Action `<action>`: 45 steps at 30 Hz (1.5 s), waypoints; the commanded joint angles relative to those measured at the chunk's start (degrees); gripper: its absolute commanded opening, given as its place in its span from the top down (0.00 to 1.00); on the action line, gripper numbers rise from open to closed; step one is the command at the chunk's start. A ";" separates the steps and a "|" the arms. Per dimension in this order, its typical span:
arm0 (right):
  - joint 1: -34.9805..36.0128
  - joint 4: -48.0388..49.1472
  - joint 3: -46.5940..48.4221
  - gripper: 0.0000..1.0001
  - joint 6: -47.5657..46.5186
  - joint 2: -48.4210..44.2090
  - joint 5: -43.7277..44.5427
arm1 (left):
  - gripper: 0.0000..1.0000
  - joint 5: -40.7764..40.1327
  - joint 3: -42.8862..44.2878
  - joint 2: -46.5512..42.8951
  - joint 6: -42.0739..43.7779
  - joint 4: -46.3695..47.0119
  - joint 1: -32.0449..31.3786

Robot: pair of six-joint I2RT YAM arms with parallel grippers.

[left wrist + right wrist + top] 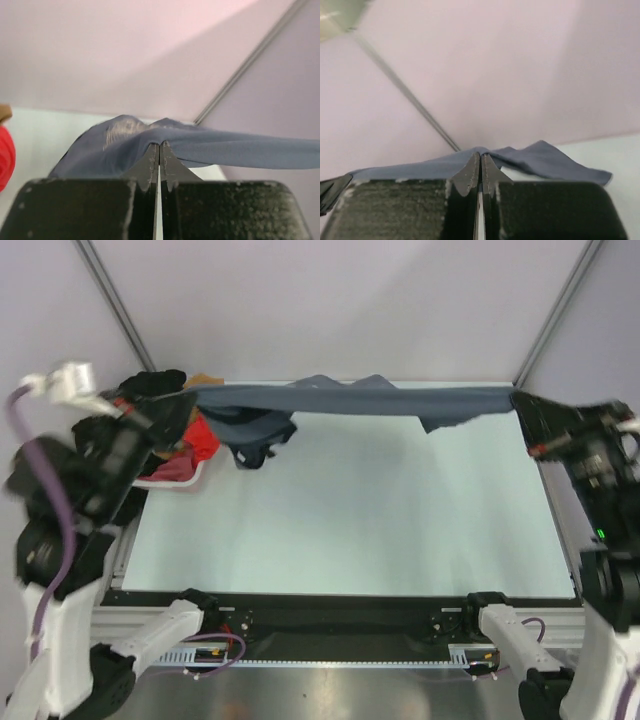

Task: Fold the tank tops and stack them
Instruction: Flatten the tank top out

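A slate blue-grey tank top (350, 398) is stretched taut in the air across the far side of the table, between both grippers. My left gripper (185, 392) is shut on its left end, and a bunched part with straps (255, 435) hangs below it. My right gripper (515, 398) is shut on the right end. In the left wrist view the closed gripper (159, 145) pinches the blue-grey tank top (240, 147), whose pale print shows at the left. In the right wrist view the closed gripper (480, 156) pinches the same tank top (420, 170).
A basket (185, 478) stands at the back left, holding a bright red garment (203, 435) and black clothes (155, 382). Slanted frame posts (115, 300) rise at the back corners. The pale tabletop (350, 520) lies below the stretched cloth.
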 commanded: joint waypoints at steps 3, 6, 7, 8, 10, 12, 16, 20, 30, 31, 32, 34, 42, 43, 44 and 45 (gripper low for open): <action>-1.32 1.49 4.68 1.00 -2.29 -7.43 -5.59 | 1.00 2.47 1.81 -8.33 1.01 -1.00 0.27; -3.60 -1.31 9.60 1.00 -2.03 -7.70 -6.64 | 1.00 4.24 6.11 -8.25 0.22 -2.75 0.18; -4.04 -2.02 11.78 1.00 -1.94 -6.74 -6.90 | 1.00 4.32 7.18 -7.90 0.22 -4.06 0.27; -4.48 -2.81 12.50 1.00 -1.76 -6.21 -7.52 | 1.00 4.59 8.06 -7.20 0.30 -4.42 0.18; -5.01 -3.52 13.38 1.00 -1.41 -4.89 -7.09 | 1.00 4.24 9.55 -4.83 0.31 -4.95 0.27; -5.01 -4.31 13.56 1.00 -1.32 -2.43 -6.30 | 1.00 3.89 9.56 -3.16 0.31 -4.69 0.18; -5.01 -3.26 8.05 1.00 -0.27 1.53 -4.53 | 1.00 3.54 4.93 3.07 0.57 -1.28 0.18; -5.01 4.80 -5.13 1.00 2.45 3.46 -3.04 | 1.00 4.49 -5.71 8.00 0.04 6.72 0.71; -8.08 32.85 -32.67 1.00 10.54 26.37 -0.40 | 1.00 8.28 -24.30 38.18 -4.61 37.30 3.17; -8.35 34.26 -32.06 1.00 10.72 32.84 -0.58 | 1.00 8.89 -22.45 42.42 -4.70 37.23 3.61; -8.61 37.32 -29.88 1.00 11.24 36.56 -1.01 | 1.00 9.59 -20.08 45.95 -5.14 37.23 3.87; -8.70 39.89 -26.97 1.00 11.42 42.64 -1.72 | 1.00 12.13 -14.19 54.66 -6.28 39.76 4.75; -9.05 43.41 -7.39 1.00 13.09 67.50 -2.34 | 1.00 12.49 12.14 73.83 -5.94 33.47 7.47; -9.31 43.76 -5.79 1.00 13.53 69.02 -2.25 | 1.00 12.58 14.46 77.32 -5.93 32.84 7.83; -9.49 43.94 -3.95 1.00 13.97 70.95 -2.34 | 1.00 13.02 16.75 78.93 -5.93 32.40 8.09; -9.67 44.03 -0.80 1.00 14.15 73.75 -2.60 | 1.00 13.11 21.12 80.86 -5.93 31.35 8.44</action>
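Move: The tank top's side edge is stretched almost level between both shut grippers, its middle about 20 cm right of the left hand and 20 cm left of the right hand. The bare far part of the table, where it is taken, is some 40 cm ahead and 51 cm below the left hand, 10 cm to its right; for the right hand, 40 cm ahead, 53 cm below, 5 cm right. The laundry basket is about 24 cm ahead, 24 cm left and 43 cm below the left hand. The tank top, still pinched by both hands, is first swung back towards the robot some 12 cm and slightly up, then cast fast forward and down, each hand travelling about 50 cm both ways towards the far part of the table and drifting right. The fingers tip up a little, then down to around 45 degrees; the left hand eases up slightly at the end while both still go forward. ##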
